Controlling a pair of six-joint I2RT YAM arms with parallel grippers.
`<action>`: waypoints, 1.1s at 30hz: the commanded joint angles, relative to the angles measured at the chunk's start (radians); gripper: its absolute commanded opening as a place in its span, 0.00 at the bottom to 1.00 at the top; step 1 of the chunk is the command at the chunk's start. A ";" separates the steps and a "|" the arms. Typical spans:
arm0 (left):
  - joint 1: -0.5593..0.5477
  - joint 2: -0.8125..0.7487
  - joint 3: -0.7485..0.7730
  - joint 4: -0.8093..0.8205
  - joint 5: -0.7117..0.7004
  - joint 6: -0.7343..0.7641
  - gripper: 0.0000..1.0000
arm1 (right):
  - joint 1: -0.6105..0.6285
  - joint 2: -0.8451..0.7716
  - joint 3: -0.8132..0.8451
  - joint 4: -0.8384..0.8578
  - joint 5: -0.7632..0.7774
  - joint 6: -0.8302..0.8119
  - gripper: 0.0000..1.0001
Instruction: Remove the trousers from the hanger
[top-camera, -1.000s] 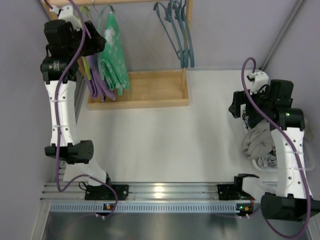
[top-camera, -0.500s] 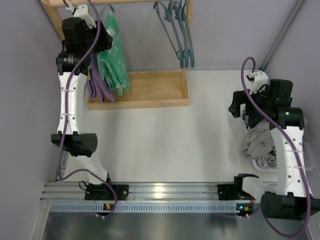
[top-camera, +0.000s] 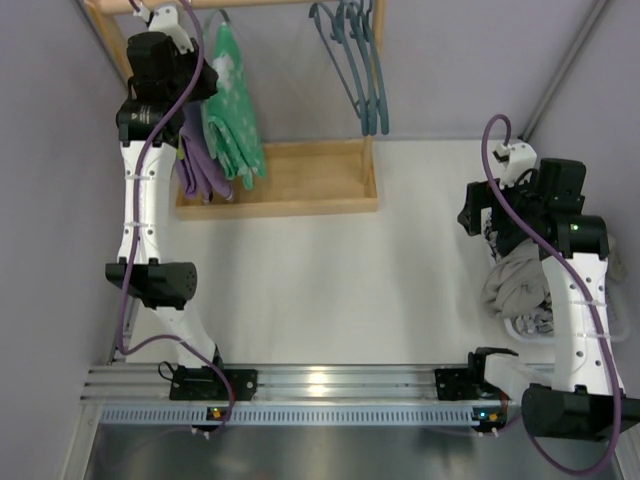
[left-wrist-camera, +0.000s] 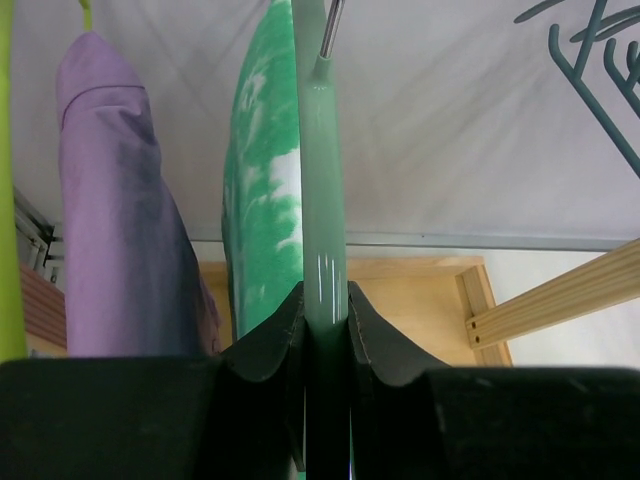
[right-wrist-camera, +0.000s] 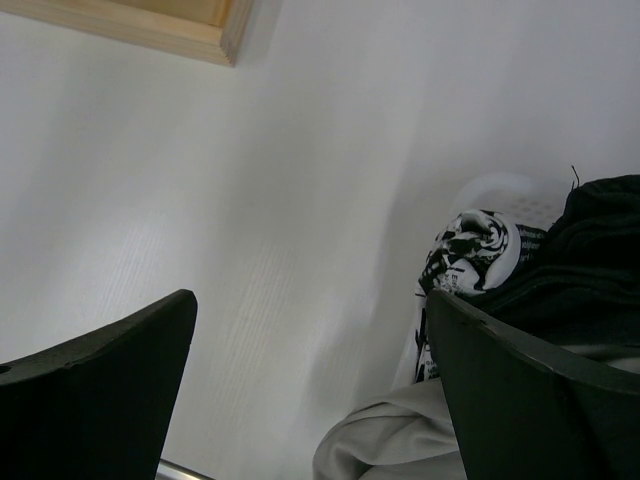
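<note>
The mint-green trousers (top-camera: 232, 120) with white blotches hang on a pale green hanger (left-wrist-camera: 322, 200) at the rack's left end. The lilac trousers (top-camera: 200, 165) hang just left of them. In the left wrist view the mint-green trousers (left-wrist-camera: 262, 200) lie against the hanger's left side and the lilac trousers (left-wrist-camera: 120, 230) hang further left. My left gripper (left-wrist-camera: 325, 300) is shut on the green hanger, both fingers pressed to it. Far off at the table's right side, my right gripper (top-camera: 480, 215) stands open and empty (right-wrist-camera: 310, 310).
The wooden rack base (top-camera: 300, 180) lies under the garments. Several empty teal hangers (top-camera: 360, 70) hang at the rack's right end. A lime hanger (left-wrist-camera: 8, 200) shows at the far left. A grey-and-dark laundry heap (top-camera: 520, 285) fills a white basket (right-wrist-camera: 500, 195) beside the right arm.
My left gripper has sunk slightly and moved in toward the rack, then closed on the green hanger. The mint-green trousers have swung slightly right. The right arm has not moved.
</note>
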 joint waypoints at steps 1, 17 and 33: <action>-0.008 -0.029 0.062 0.155 -0.005 -0.018 0.00 | 0.012 -0.031 0.047 0.037 -0.011 -0.010 0.99; -0.040 -0.161 0.041 0.388 0.073 -0.071 0.00 | 0.012 -0.022 0.136 0.089 -0.043 -0.026 0.99; -0.059 -0.412 -0.272 0.433 0.121 -0.148 0.00 | 0.029 -0.033 0.145 0.197 -0.207 -0.029 0.99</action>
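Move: The left gripper already pinches the near shoulder of the pale green hanger; the rail carrying its hook is about 12 cm ahead and 14 cm above. The green trousers hang straight ahead, some 12 cm out and 12 cm down. The purple trousers are about 9 cm left, 10 cm ahead and 12 cm down; the empty hangers some 30 cm right, 12 cm ahead. From the right gripper, the green trousers are roughly 33 cm ahead and 70 cm left. Keep the left gripper shut on the pale green hanger and ease it a little right, then lift about 4.5 cm to unhook it and draw it back some 7 cm from the rail, drifting right away from the purple trousers and turning slightly clockwise. Meanwhile raise the open right gripper about 6 cm, fingertips tipping up, with a small shift left. ##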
